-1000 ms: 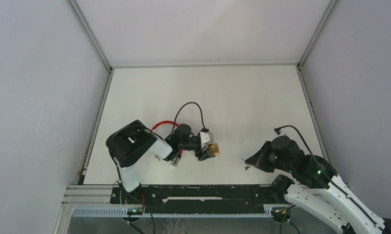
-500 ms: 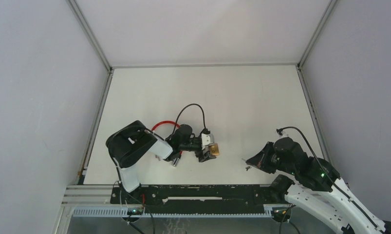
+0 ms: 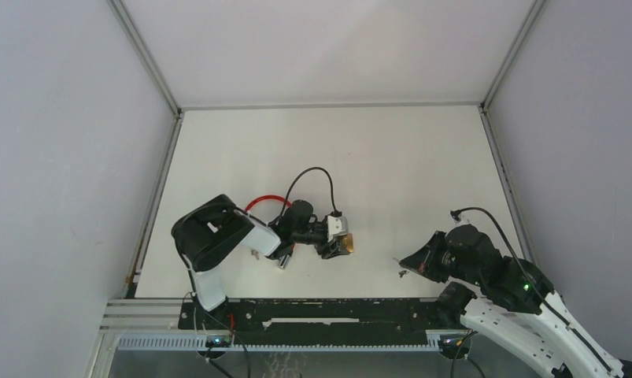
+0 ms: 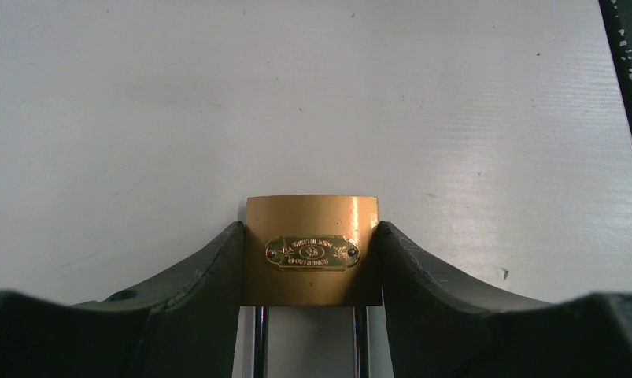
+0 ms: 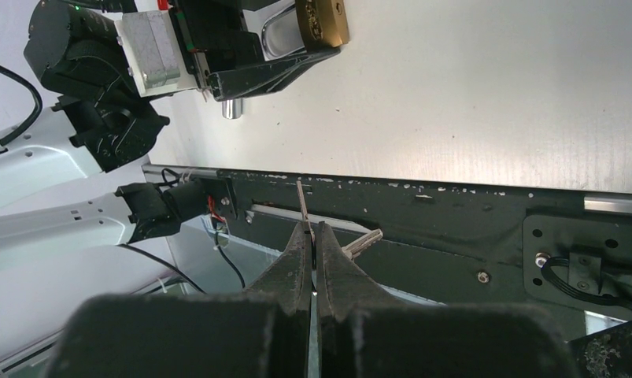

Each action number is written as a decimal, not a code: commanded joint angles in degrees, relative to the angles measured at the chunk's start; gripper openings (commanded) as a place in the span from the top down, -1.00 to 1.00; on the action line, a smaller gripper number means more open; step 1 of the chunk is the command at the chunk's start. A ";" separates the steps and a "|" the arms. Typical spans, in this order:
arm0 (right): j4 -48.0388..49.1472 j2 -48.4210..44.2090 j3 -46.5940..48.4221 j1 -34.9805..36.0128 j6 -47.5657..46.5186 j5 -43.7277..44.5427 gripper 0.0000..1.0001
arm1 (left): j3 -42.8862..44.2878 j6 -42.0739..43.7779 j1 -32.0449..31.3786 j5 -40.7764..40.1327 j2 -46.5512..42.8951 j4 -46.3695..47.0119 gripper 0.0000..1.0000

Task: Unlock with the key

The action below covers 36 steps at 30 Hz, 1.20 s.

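Observation:
A brass padlock point(image 4: 312, 250) lies flat on the white table, its steel shackle point(image 4: 259, 346) pointing back toward the wrist. My left gripper point(image 4: 311, 230) is shut on it, one dark finger pressed against each side of the body. In the top view the padlock point(image 3: 345, 243) sits at the tip of the left gripper point(image 3: 338, 241), near the table's middle front. My right gripper point(image 5: 312, 228) is shut on a key point(image 5: 300, 197), whose thin blade sticks out past the fingertips. A second key point(image 5: 364, 239) dangles beside it. The right gripper point(image 3: 404, 263) hovers well to the right of the padlock.
A black rail point(image 3: 320, 311) runs along the table's near edge, below the right gripper. A red cable point(image 3: 261, 202) lies on the table under the left arm, and a black cable loop point(image 3: 312, 172) rises from the arm. A small silver cylinder point(image 5: 231, 108) stands near the left wrist. Grey walls enclose the table.
The left jaws have closed in against the padlock's sides. The right arm has drifted slightly right and toward the near edge, still holding the key.

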 commanded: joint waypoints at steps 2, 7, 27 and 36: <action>1.43 -0.51 0.38 -0.26 0.79 -0.34 1.00 | -1.33 1.82 -0.73 -2.74 -3.24 -11.32 0.31; 2.69 -0.54 0.38 -0.28 -0.12 -0.34 1.00 | -0.39 2.61 -1.27 -1.73 -11.42 -17.46 0.60; 13.05 1.54 0.46 -0.36 -2.09 -10.53 1.00 | 12.64 7.72 -1.94 2.97 -39.08 -52.33 1.00; 19.78 3.20 1.91 -0.30 1.29 -19.21 1.00 | 19.14 11.63 -2.00 14.42 -44.62 -62.24 1.00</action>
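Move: The padlock is already pinched in the left gripper, just above the table. From that gripper, the key in the right gripper is about 11 cm back, 12 cm right and 15 cm higher; at table level the cable lock's metal head lies some 16 cm left and 4 cm back, its red loop 18 cm left and 5 cm ahead. From the right gripper the padlock is about 12 cm ahead, 13 cm left and 16 cm below. Keep the left fingers shut on the padlock, ease it back and left close over the table, then lift steeply: about 17 cm up, 7 cm back and 5 cm left in all. After a short hold, bring the right gripper left and up, 5 cm each way, swinging its tips up and counter-clockwise some 20 degrees, key still gripped, towards the padlock. ##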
